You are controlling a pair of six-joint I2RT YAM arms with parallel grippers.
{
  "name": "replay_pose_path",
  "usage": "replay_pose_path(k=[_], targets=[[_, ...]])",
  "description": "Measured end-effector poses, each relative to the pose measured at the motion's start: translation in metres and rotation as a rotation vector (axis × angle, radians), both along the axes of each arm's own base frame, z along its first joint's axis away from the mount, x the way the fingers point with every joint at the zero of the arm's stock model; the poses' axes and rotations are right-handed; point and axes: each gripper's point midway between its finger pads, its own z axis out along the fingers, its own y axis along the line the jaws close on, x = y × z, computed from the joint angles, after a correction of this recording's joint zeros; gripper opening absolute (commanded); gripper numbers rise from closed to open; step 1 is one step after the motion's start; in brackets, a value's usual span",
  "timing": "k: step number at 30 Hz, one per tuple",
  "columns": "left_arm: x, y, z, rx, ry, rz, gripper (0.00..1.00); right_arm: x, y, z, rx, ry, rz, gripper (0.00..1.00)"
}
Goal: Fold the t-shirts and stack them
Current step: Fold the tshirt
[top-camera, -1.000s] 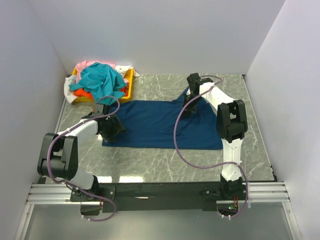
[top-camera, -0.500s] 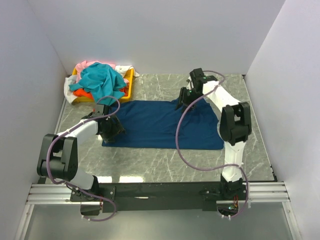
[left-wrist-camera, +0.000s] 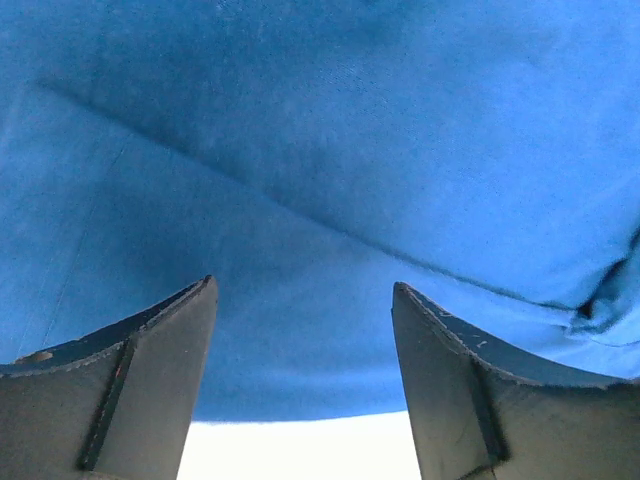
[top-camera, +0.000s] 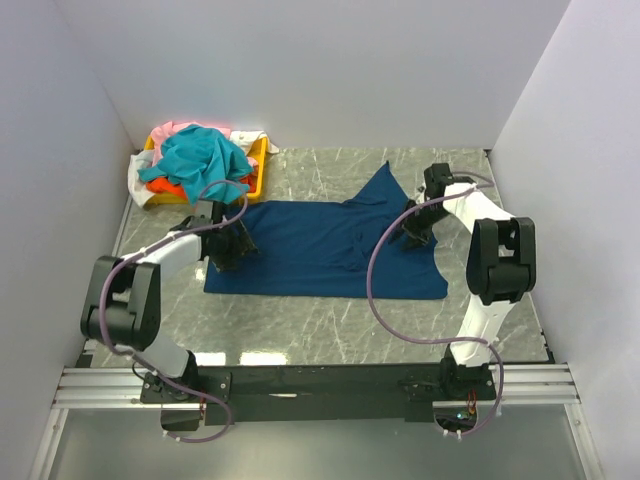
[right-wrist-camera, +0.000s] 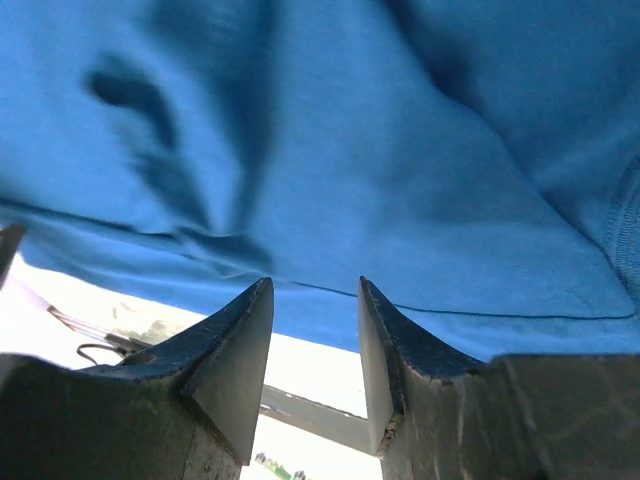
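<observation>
A large navy blue t-shirt (top-camera: pixel 320 250) lies spread on the marble table, one sleeve pointing to the back (top-camera: pixel 383 180). My left gripper (top-camera: pixel 228 245) hovers low over its left edge, open, with only blue cloth (left-wrist-camera: pixel 320 180) beyond the fingers. My right gripper (top-camera: pixel 418 225) is over the shirt's right part, open with nothing between the jaws; the blue fabric (right-wrist-camera: pixel 330 150) fills its wrist view. Teal (top-camera: pixel 205 160), orange (top-camera: pixel 170 186), pink (top-camera: pixel 175 130) and white (top-camera: pixel 135 178) t-shirts are heaped at the back left.
The heap sits in a shallow yellow tray (top-camera: pixel 262 160) in the back left corner. White walls close in the table on the left, back and right. Purple cables (top-camera: pixel 375 290) hang from both arms over the shirt.
My right gripper let go of the shirt's back sleeve, opened, and swung right and nearer. The sleeve now lies flat pointing back. The left gripper shifted slightly right and toward the back.
</observation>
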Motion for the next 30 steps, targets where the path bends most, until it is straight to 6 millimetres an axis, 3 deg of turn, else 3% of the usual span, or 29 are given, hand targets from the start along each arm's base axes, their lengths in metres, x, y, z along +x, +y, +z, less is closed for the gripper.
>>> replay_pose_path(k=[3, 10, 15, 30], targets=[[0.002, -0.004, -0.014, -0.012, 0.024, -0.013, 0.78, -0.011, -0.004, -0.015, -0.007, 0.047, -0.002, 0.46], [0.009, -0.008, -0.012, -0.036, -0.012, -0.021, 0.80, -0.031, -0.011, -0.035, -0.028, 0.110, 0.000, 0.45], [0.007, -0.008, -0.012, -0.050, -0.047, -0.008, 0.81, -0.059, -0.017, -0.053, -0.037, 0.197, -0.018, 0.45], [-0.018, -0.006, -0.012, -0.091, -0.053, 0.049, 0.82, -0.134, -0.014, -0.056, 0.006, 0.327, -0.085, 0.45]])
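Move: The right hand hangs about 6 cm above the right part of the t-shirt; the patch it goes for lies some 6 cm back and 2 cm to its right. From that hand the sleeve tip is roughly 19 cm ahead and 8 cm left, and the shirt's near-right corner 15 cm back and 8 cm right. The left hand is 1 to 2 cm above the shirt's left end, straight below it, with the near-left corner about 9 cm back and 7 cm left. Back towards the base and down at first, the right hand sinks about 5.5 cm onto the t-shirt's right part, then pulls level and straight back, dragging the cloth with half-open fingertips, some 13 cm back in all, the wrist tipping down nearly 20 degrees. The left hand settles about 1 cm onto the left end, fingers wide, edges slightly forward, then draws back 2 to 3 cm. ##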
